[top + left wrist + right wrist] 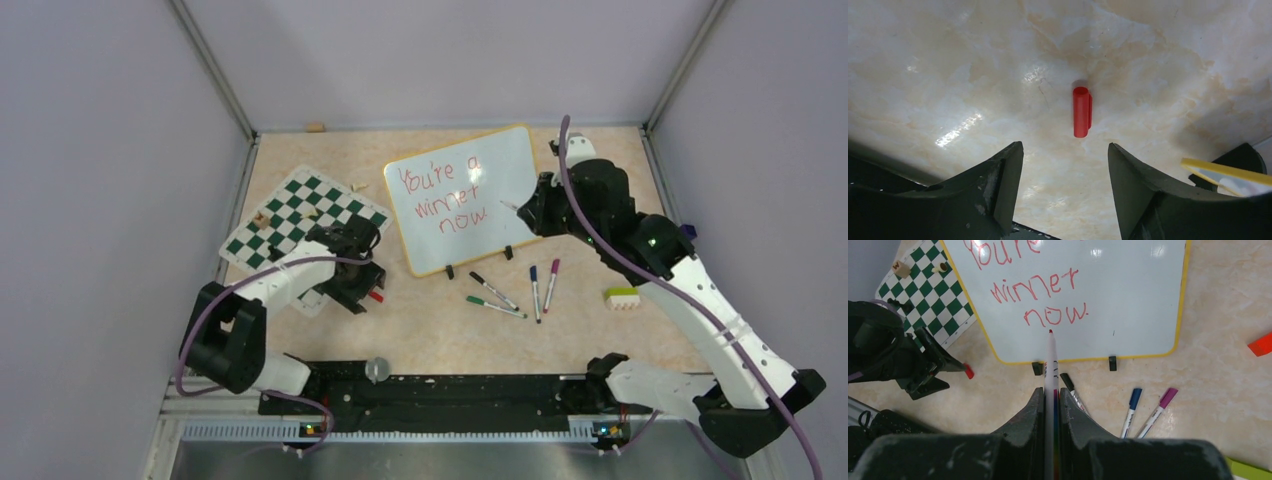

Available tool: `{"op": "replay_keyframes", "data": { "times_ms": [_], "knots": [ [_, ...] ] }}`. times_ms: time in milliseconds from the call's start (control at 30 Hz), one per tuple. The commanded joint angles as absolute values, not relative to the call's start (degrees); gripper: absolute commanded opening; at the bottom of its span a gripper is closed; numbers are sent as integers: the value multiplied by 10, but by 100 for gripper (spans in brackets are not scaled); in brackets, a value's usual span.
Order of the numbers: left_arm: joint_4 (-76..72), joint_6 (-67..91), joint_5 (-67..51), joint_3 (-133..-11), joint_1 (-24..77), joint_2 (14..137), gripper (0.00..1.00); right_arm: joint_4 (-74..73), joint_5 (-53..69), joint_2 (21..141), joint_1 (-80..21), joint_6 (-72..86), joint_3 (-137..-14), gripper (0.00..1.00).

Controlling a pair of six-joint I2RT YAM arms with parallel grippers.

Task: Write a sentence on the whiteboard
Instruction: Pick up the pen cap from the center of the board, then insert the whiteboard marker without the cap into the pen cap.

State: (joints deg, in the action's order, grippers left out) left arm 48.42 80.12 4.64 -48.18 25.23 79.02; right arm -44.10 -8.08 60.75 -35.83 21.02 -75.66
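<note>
The whiteboard [512, 170] lies at the back middle of the table, yellow-framed, with two black clips on its near edge. Red writing on it reads "You're a winner now". My right gripper [522, 210] hovers over its right part, shut on a red-tipped marker [1051, 360]. The marker's tip points at the board [1128, 300] just under the word "now". My left gripper [362, 288] is low over the table, left of the board, jaws open and empty [1065, 147]. A red marker cap [1081, 111] lies on the table just beyond its fingertips.
A green-and-white chess mat [300, 215] with a few small pieces lies at the left. Black [492, 290], green [495, 306], blue [534, 290] and purple [551, 284] markers lie in front of the board. A green-and-white block [621, 297] sits to their right.
</note>
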Motion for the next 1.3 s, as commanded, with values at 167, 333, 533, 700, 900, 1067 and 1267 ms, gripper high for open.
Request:
{"op": "replay_keyframes", "data": {
  "times_ms": [167, 333, 533, 700, 900, 1067, 1267],
  "knots": [
    [503, 895, 96, -547, 283, 886, 64, -454, -77, 577, -363, 199, -762, 0],
    [502, 927, 90, -540, 289, 916, 58, -462, -76, 570, -363, 194, -763, 0],
    [464, 956, 79, -493, 292, 913, 1, -464, -75, 571, -363, 185, -769, 0],
    [459, 869, 117, -508, 293, 870, 0, -466, -48, 579, -363, 166, -777, 0],
    [410, 610, 112, -541, 293, 787, 0, -489, 5, 610, -363, 160, -799, 0],
    [286, 394, -29, -496, 294, 680, 0, -479, 68, 643, -363, 197, -809, 0],
    [85, 178, -125, -350, 302, 464, 0, -485, 127, 717, -367, 230, -871, 0]
  ]
}}
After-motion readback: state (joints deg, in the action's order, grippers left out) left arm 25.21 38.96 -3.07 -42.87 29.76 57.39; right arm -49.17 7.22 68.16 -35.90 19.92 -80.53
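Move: Just under the left hand, the red pen cap lies flat on the table, some 4 cm down, 1 cm ahead and 2 cm to the right. From that hand the whiteboard's middle is about 24 cm ahead and 23 cm right, the chessboard's 14 cm ahead and 14 cm left, the green marker 30 cm right and 2 cm back. From the right hand the cap is roughly 32 cm left, 5 cm back and 28 cm below. Sinking about 3.5 cm, the left hand closes its half-open fingers and pinches the cap across its sides, then lifts it some 13 cm, drifting right, while the wrist tips the fingers up and forward and swings clockwise, each about 40 degrees. The right hand, still gripping the red marker, eases back 2 cm, then swings left about 5 cm towards the cap, turning counter-clockwise. ##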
